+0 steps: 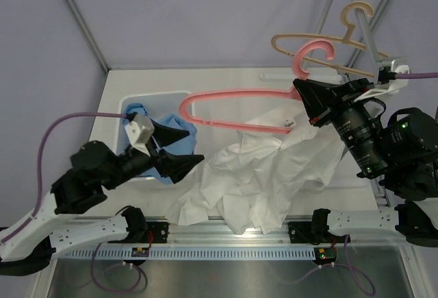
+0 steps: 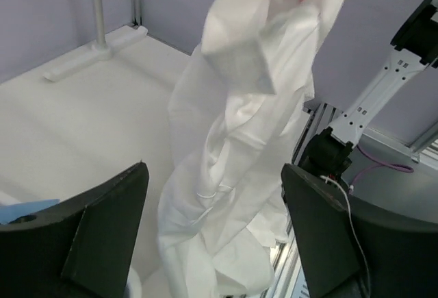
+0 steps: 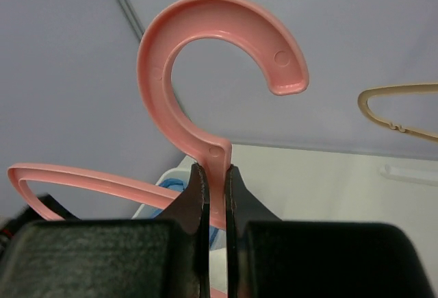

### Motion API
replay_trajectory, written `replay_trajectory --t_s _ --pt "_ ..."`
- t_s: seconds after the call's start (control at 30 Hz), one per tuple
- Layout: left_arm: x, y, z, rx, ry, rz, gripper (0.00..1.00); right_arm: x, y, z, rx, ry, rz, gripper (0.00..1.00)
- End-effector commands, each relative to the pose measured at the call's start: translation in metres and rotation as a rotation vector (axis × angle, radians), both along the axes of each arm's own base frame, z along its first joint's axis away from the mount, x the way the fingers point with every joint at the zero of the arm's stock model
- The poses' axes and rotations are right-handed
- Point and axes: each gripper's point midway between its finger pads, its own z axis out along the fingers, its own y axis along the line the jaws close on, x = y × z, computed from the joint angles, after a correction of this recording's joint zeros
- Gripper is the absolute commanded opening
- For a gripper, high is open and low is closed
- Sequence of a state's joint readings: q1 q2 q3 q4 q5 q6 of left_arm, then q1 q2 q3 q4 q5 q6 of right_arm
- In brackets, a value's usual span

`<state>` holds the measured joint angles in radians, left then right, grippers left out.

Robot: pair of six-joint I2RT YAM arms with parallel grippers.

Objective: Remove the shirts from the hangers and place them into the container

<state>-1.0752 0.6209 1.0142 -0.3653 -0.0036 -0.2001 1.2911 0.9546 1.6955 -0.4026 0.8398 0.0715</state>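
Note:
The pink hanger (image 1: 233, 103) is held up over the table, and my right gripper (image 1: 301, 92) is shut on its neck (image 3: 217, 168) just below the hook. The white shirt (image 1: 267, 171) hangs from the hanger's right end and spills in a crumpled heap onto the table. My left gripper (image 1: 195, 146) stands open at the shirt's left edge. In its wrist view the white shirt (image 2: 233, 147) hangs ahead of the spread fingers (image 2: 102, 236), with no cloth pinched. The light blue shirt (image 1: 161, 137) lies in the white container (image 1: 147, 99). The tan hanger (image 1: 342, 41) hangs at the back right.
A grey slanted rack pole (image 1: 366, 31) carries the tan hanger. A white pole on a flat base (image 2: 96, 17) stands at the back of the table. The metal rail (image 1: 239, 233) and both arm mounts run along the near edge.

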Motion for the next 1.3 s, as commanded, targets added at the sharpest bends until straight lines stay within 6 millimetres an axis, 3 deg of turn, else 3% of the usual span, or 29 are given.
replay_trajectory --t_s 0.0,0.07,0.23,0.37,0.53,0.77,0.8,0.87,0.9,0.93,0.97,1.0,1.03,1.07,1.1,1.13,1.2,1.27 --pt "-0.019 0.033 0.062 0.022 -0.127 -0.029 0.84 -0.009 0.017 -0.011 -0.142 -0.030 0.104 0.00" --pt "-0.029 0.049 0.085 0.020 -0.151 -0.036 0.82 -0.011 0.015 -0.015 -0.171 -0.033 0.114 0.00" --pt "-0.038 0.070 0.106 -0.025 -0.175 -0.020 0.81 -0.016 0.014 -0.022 -0.238 -0.048 0.151 0.00" --pt "-0.037 0.052 0.102 -0.008 -0.159 -0.068 0.81 -0.023 0.022 -0.027 -0.270 -0.059 0.210 0.00" --pt "-0.029 0.015 0.088 0.021 -0.132 -0.125 0.82 -0.024 0.036 -0.032 -0.287 -0.056 0.244 0.00" --pt "-0.025 -0.014 0.091 0.001 -0.123 -0.185 0.82 -0.027 0.055 -0.033 -0.298 -0.060 0.294 0.00" --pt "-0.024 -0.017 0.089 0.007 -0.117 -0.186 0.76 -0.027 0.056 -0.033 -0.295 -0.061 0.298 0.00" --pt "-0.017 -0.022 0.086 0.021 -0.096 -0.161 0.55 -0.029 0.056 -0.031 -0.289 -0.063 0.311 0.00" --pt "-0.014 -0.024 0.083 0.031 -0.082 -0.150 0.40 -0.030 0.056 -0.030 -0.288 -0.063 0.316 0.00" --pt "-0.009 -0.024 0.082 0.038 -0.071 -0.129 0.00 -0.031 0.054 -0.030 -0.287 -0.063 0.316 0.00" --pt "0.001 -0.022 0.078 0.054 -0.039 -0.068 0.00 -0.030 0.053 -0.032 -0.295 -0.057 0.311 0.00" --pt "0.006 -0.020 0.078 0.056 -0.027 -0.036 0.00 -0.029 0.051 -0.033 -0.300 -0.051 0.304 0.08" --pt "0.009 -0.016 0.073 0.070 0.000 -0.006 0.00 -0.029 0.051 -0.036 -0.317 -0.042 0.299 0.45" --pt "0.023 -0.005 0.071 0.081 0.017 0.093 0.00 -0.025 0.045 -0.043 -0.354 -0.018 0.274 0.60" --pt "0.027 0.003 0.077 0.083 0.026 0.138 0.00 -0.023 0.043 -0.049 -0.376 -0.004 0.253 0.70" --pt "0.028 0.015 0.061 0.157 0.086 0.185 0.00 -0.022 0.040 -0.054 -0.360 0.031 0.238 0.80" --pt "0.035 0.038 0.073 0.171 0.111 0.292 0.00 -0.017 0.027 -0.070 -0.366 0.082 0.178 0.86" --pt "0.029 0.054 0.069 0.192 0.150 0.314 0.00 -0.017 0.028 -0.091 -0.392 0.113 0.177 0.85"
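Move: The left hand hangs open and empty. The left end of the pink hanger is about 17 cm above it, some 6 cm ahead and hardly to either side. From the right hand, already closed on the hanger's neck, that end lies about 22 cm to the left, 3 cm back and level in height. The hanging white shirt's middle is some 13 cm right of the left hand, 2 cm ahead, 15 cm down; the container is about 16 cm left, 20 cm ahead and 33 cm down. Up some 13 cm and leftward swings the open left hand, then right and down onto the hanger's left end, where its fingers shut. The right hand brings the hanger left and down to it, about 6 cm and tipped left side low, then opens off the neck and eases right. The left hand carries the hanger forward and left. ##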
